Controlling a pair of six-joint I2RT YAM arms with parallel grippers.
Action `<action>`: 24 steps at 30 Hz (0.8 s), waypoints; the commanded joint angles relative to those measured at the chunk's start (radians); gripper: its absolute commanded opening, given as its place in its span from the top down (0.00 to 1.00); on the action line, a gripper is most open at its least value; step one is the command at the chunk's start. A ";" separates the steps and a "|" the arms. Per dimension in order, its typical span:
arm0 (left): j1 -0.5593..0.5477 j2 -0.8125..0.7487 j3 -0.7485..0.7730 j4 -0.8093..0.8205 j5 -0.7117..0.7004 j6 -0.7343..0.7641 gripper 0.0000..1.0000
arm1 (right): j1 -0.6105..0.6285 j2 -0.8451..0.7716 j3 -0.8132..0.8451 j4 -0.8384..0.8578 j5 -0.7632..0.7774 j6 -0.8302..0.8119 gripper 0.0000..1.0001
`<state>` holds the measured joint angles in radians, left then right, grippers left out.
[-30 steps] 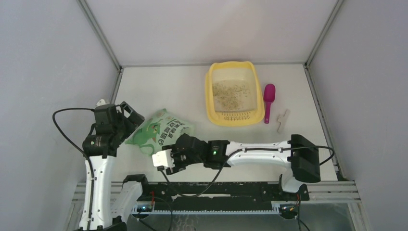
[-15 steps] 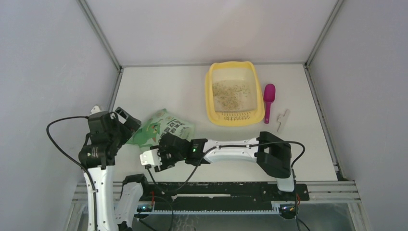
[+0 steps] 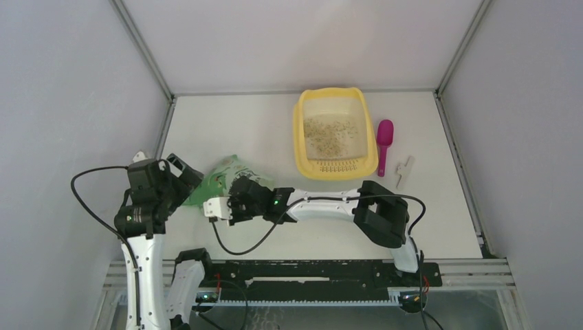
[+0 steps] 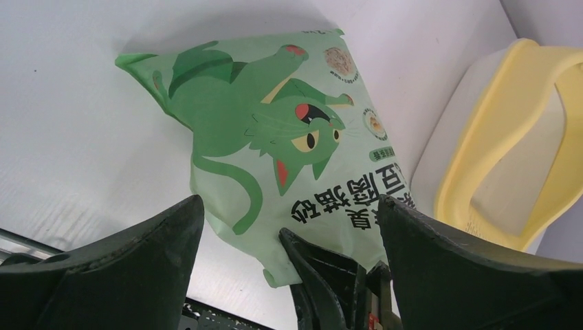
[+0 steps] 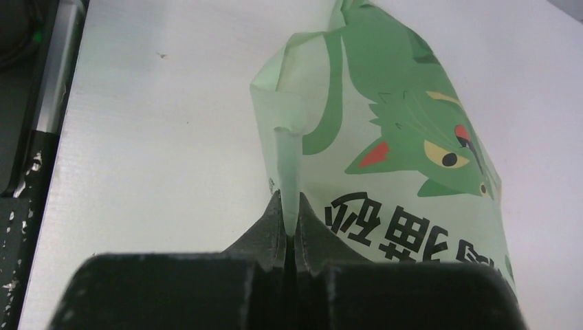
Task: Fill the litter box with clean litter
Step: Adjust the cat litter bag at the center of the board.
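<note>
The yellow litter box (image 3: 301,148) stands at the back centre with a thin speckled layer of clean litter (image 3: 328,132) on its floor. It also shows at the right of the left wrist view, as the litter box (image 4: 481,158). A light green bag with a cat print (image 3: 218,180) lies at the front left. My right gripper (image 5: 290,218) is shut on a folded edge of the bag (image 5: 385,137); from above, the right gripper (image 3: 239,192) covers the bag's right part. My left gripper (image 3: 184,172) stands open just left of the bag (image 4: 275,137), its fingers (image 4: 158,240) not touching it.
A magenta scoop (image 3: 383,143) lies right of the litter box, and a small pale piece (image 3: 404,172) lies beyond it. Grey walls close in the table on the left, back and right. A black rail (image 3: 309,271) runs along the near edge.
My right arm has reached left and forward to the bag, and its jaws have closed on the bag's edge. The left arm has drawn back a little towards the near left.
</note>
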<state>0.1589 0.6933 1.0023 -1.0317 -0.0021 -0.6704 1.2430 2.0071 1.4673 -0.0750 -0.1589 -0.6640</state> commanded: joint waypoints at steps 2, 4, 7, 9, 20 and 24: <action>0.010 0.002 -0.025 0.044 0.038 0.023 0.00 | 0.001 -0.140 0.002 0.142 0.034 0.034 1.00; 0.010 0.004 -0.027 0.048 0.041 0.025 0.00 | 0.001 -0.195 -0.008 0.168 0.037 0.054 1.00; 0.010 0.004 -0.024 0.049 0.048 0.026 0.00 | -0.002 -0.270 -0.007 0.183 0.046 0.076 1.00; 0.011 0.003 -0.023 0.054 0.052 0.028 0.00 | -0.001 -0.315 -0.007 0.185 0.056 0.087 1.00; 0.011 -0.009 -0.028 0.109 0.244 0.089 0.00 | -0.002 -0.410 0.091 -0.011 0.156 0.085 1.00; 0.011 -0.059 -0.041 0.143 0.334 0.105 0.00 | 0.000 -0.422 0.155 -0.128 0.195 0.102 1.00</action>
<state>0.1608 0.6815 0.9836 -0.9565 0.1970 -0.6163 1.2465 1.6901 1.4853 -0.2527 -0.0395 -0.5945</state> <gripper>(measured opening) 0.996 0.027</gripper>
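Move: The right hand already has the near edge of the cat litter bag pinched; the bag's middle lies about 5 cm ahead of it, level with it sideways, some 3 cm lower. The litter box stands roughly 20 cm farther forward and 35 cm to the right, about 6 cm below the hand. For the left hand, the bag's middle is about 4 cm ahead, 8 cm to the right and 16 cm down. Up, quickly at first and then easing to a stop, the right hand raises the pinched edge about 14 cm while drawing some 5 cm to the right, fingers staying shut. The left hand, wide open, barely moves at first, then drifts about 3 cm right towards the bag, turning some 10 degrees clockwise. ##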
